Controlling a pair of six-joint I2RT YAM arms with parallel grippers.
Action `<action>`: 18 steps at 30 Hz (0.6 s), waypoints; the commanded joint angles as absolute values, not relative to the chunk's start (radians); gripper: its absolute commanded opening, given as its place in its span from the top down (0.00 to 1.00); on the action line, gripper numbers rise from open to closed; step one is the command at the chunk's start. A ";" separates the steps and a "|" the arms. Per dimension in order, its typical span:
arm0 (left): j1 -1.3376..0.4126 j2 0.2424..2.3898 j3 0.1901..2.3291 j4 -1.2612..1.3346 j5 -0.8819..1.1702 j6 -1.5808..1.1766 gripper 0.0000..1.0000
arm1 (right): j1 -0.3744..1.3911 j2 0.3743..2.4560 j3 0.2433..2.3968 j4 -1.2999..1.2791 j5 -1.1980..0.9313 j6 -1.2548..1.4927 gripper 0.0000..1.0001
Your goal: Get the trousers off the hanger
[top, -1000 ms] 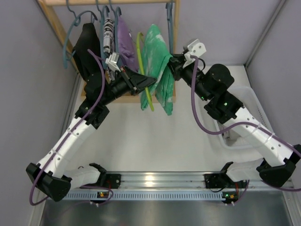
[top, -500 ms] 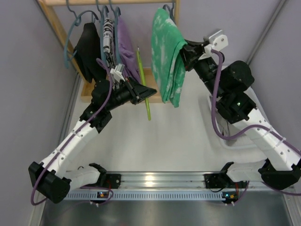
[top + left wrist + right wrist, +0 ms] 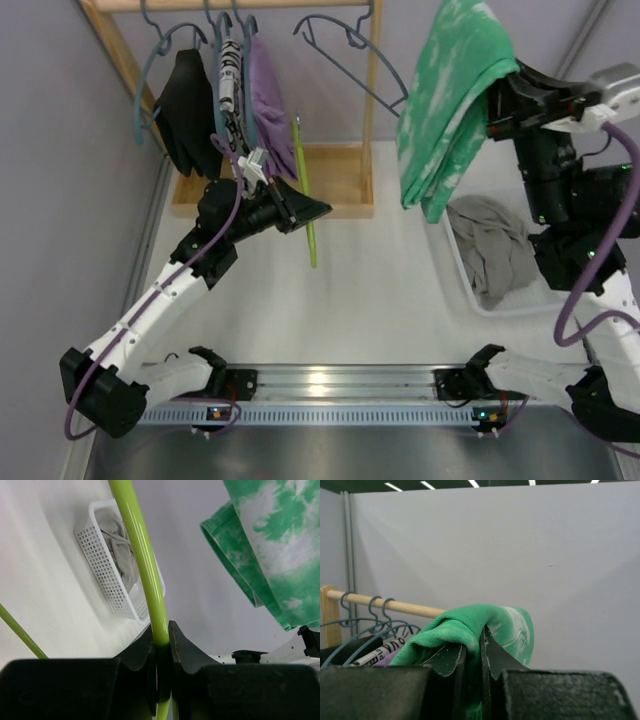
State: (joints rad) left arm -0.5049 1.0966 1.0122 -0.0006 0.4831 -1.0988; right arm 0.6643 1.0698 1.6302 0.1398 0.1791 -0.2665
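The green tie-dye trousers (image 3: 445, 100) hang folded from my right gripper (image 3: 497, 100), high at the right above the white basket (image 3: 455, 255). My right gripper (image 3: 481, 652) is shut on the trousers' fold (image 3: 470, 627). The lime green hanger (image 3: 303, 190) is bare and held over the table by my left gripper (image 3: 310, 210), which is shut on its bar (image 3: 145, 570). The trousers also show in the left wrist view (image 3: 280, 545), apart from the hanger.
A wooden rack (image 3: 372, 110) at the back holds black (image 3: 185, 105), patterned and purple (image 3: 268, 100) garments on blue hangers; one empty blue hanger (image 3: 345, 60) swings there. The white basket holds grey cloth (image 3: 495, 245).
My right gripper has pulled the trousers off the green hanger, up and to the right over the basket. The left gripper has drawn the bare hanger down.
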 commanded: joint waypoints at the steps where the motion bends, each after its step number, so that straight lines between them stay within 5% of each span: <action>1: -0.506 1.054 1.017 0.078 0.502 -1.049 1.00 | 0.608 0.961 1.652 0.278 0.181 -0.236 1.00; 18: -0.509 1.088 1.057 0.075 0.497 -1.015 1.00 | 0.264 0.578 1.264 0.052 0.503 -0.290 1.00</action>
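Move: The green trousers hang from the right fingers, and the white basket they go to lies about 26 cm to that hand's right, 8 cm farther out and nearly 60 cm below, with the grey trousers in its left half. The blue hanger on the rack is roughly 28 cm ahead and 15 cm left; the green hanger, gripped by the left hand, is some 22 cm left and 2 cm ahead. From the left hand the basket lies about 45 cm right, 7 cm ahead, 30 cm down. Swing the right gripper some 17 cm to the right towards the basket, with the green trousers still pinched. Draw back about 6 cm on the way and, after a slight rise, let the hand sink to finish about 7 cm lower. Turn the hand some 30 degrees clockwise, faster towards the end, and keep the fingers shut. ##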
